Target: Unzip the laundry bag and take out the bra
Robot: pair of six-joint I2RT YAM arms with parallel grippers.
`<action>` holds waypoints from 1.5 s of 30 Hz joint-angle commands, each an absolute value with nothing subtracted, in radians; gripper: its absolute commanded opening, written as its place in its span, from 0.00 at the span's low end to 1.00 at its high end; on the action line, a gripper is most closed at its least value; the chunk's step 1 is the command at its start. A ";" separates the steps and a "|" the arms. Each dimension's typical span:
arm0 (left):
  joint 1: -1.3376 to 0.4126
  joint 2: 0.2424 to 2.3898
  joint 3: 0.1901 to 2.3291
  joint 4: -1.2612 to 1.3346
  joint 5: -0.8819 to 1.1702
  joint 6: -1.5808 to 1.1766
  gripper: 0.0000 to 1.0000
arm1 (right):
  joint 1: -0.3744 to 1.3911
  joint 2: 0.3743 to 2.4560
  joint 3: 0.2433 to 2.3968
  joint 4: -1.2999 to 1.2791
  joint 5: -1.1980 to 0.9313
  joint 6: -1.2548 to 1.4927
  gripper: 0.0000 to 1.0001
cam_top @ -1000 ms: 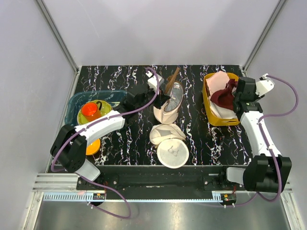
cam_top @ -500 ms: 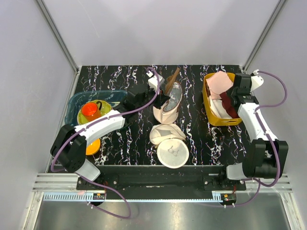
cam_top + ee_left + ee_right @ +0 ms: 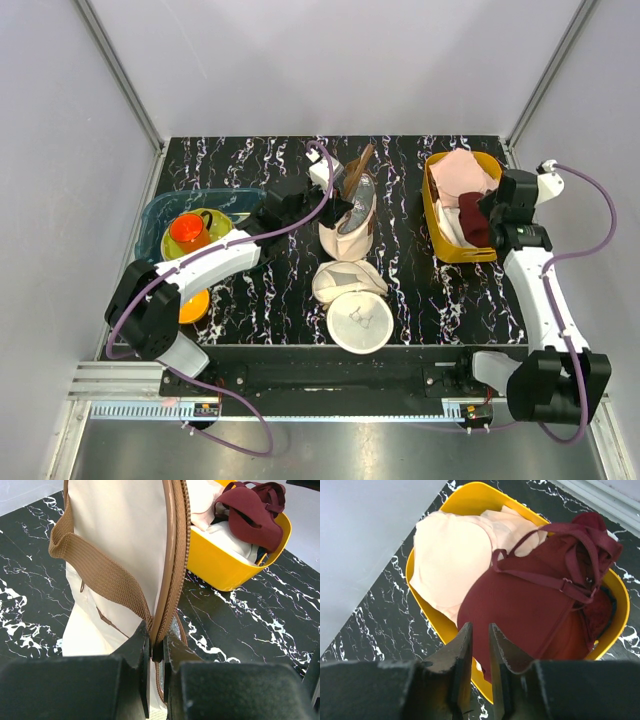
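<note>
The cream laundry bag [image 3: 348, 228] stands on edge at the table's middle. My left gripper [image 3: 343, 207] is shut on its brown zipper band [image 3: 176, 555]. In the left wrist view the bag's cream side [image 3: 120, 540] shows above the left gripper [image 3: 157, 647]. The pale pink bra [image 3: 460, 172] lies in the yellow tub [image 3: 437, 235] at the right, beside a dark red bra [image 3: 473, 215]. My right gripper [image 3: 493, 212] hangs over the tub's right side. In the right wrist view the right gripper [image 3: 480, 635] stands slightly open and empty above the dark red bra [image 3: 535, 595], with the pink bra [image 3: 452, 555] beyond.
Two whitish mesh bags lie at the front middle, one triangular-looking [image 3: 347, 277] and one round [image 3: 358, 320]. A blue bin [image 3: 160, 215] at the left holds an orange cup [image 3: 188, 230] on a green plate. An orange dish [image 3: 196, 303] sits under the left arm.
The right arm moved a little further left over the tub, jaws narrowing. The dark red bra shifted in the tub. The left arm and bag have not moved.
</note>
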State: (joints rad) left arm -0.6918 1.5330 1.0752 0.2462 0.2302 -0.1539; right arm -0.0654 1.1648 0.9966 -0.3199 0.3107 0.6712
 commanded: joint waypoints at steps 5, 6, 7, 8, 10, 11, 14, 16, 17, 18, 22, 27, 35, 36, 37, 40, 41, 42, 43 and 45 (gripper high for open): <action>-0.699 1.511 1.114 0.235 0.239 -0.158 0.00 | -0.063 1.253 0.873 -0.272 0.255 0.727 0.26; -0.699 1.512 1.114 0.235 0.241 -0.160 0.00 | -0.063 1.287 0.877 -0.249 0.252 0.727 0.26; -0.699 1.513 1.114 0.235 0.242 -0.163 0.00 | -0.063 1.366 0.890 -0.247 0.249 0.730 0.25; -0.701 1.513 1.117 0.233 0.242 -0.164 0.00 | -0.063 1.405 0.908 -0.252 0.247 0.724 0.25; -0.701 1.508 1.115 0.227 0.241 -0.167 0.00 | -0.063 1.510 0.959 -0.253 0.241 0.718 0.25; -0.703 1.503 1.115 0.227 0.238 -0.167 0.00 | -0.063 1.540 0.978 -0.262 0.241 0.718 0.24; -0.703 1.483 1.109 0.210 0.229 -0.152 0.00 | -0.063 1.582 1.052 -0.330 0.223 0.730 0.22; -0.703 1.471 1.097 0.202 0.218 -0.143 0.00 | -0.063 1.516 1.049 -0.333 0.207 0.735 0.22; -0.704 1.462 1.094 0.202 0.213 -0.135 0.00 | -0.063 1.485 1.046 -0.333 0.212 0.742 0.23; -0.704 1.460 1.092 0.201 0.210 -0.133 0.00 | -0.063 1.415 1.037 -0.331 0.215 0.749 0.23; -0.703 1.454 1.089 0.204 0.212 -0.140 0.00 | -0.063 1.250 1.023 -0.344 0.184 0.742 0.60; -0.703 1.460 1.086 0.239 0.193 -0.170 0.00 | -0.061 1.148 1.061 -0.417 0.141 0.732 0.84; -0.703 1.488 1.155 0.189 0.054 -0.154 0.00 | -0.014 1.132 1.179 -0.508 0.048 0.631 0.99; -0.701 1.493 1.182 0.181 0.011 -0.146 0.00 | -0.006 1.146 1.221 -0.543 0.066 0.615 1.00; -0.698 1.506 1.193 0.176 0.003 -0.138 0.00 | 0.062 1.152 1.241 -0.560 0.080 0.589 1.00; -0.673 1.517 1.232 0.179 -0.061 -0.143 0.00 | 0.138 1.177 1.305 -0.606 0.126 0.551 1.00; -0.666 1.526 1.242 0.173 -0.072 -0.167 0.00 | 0.170 1.183 1.318 -0.614 0.133 0.548 1.00; -0.651 1.537 1.258 0.157 -0.101 -0.176 0.00 | 0.184 1.193 1.328 -0.618 0.130 0.543 1.00; -0.646 1.549 1.313 0.125 -0.116 -0.186 0.00 | 0.192 1.200 1.333 -0.621 0.126 0.540 1.00; -0.629 1.589 1.368 0.014 -0.129 -0.219 0.02 | 0.213 1.218 1.333 -0.630 0.121 0.538 1.00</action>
State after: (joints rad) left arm -0.6647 1.5436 1.2366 0.0986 -0.0280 -0.1699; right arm 0.1818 1.1866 1.2953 -0.5777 0.1074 0.5858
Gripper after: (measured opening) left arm 0.080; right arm 0.994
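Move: The right hand, empty and part shut, hangs over the yellow box; the maroon bra lies about 13 cm below it and some 3 cm farther out, a shade to its right. The pale pink bra is about 12 cm ahead at that same depth; the laundry bag stands some 26 cm to the left, 14 cm down. The left hand grips the bag's lid, the bag about 14 cm straight beneath, the maroon bra some 29 cm right and 3 cm ahead. Tipping its fingers down, the right hand plunges about 15 cm onto the maroon bra to tuck it into the yellow box, then climbs back out, spreads wide and swings left towards the laundry bag, turning some 25 degrees counter-clockwise. Late on, the left hand, still pinching the lid's edge, draws it forward, with some lift and leftward travel, turning counter-clockwise. ##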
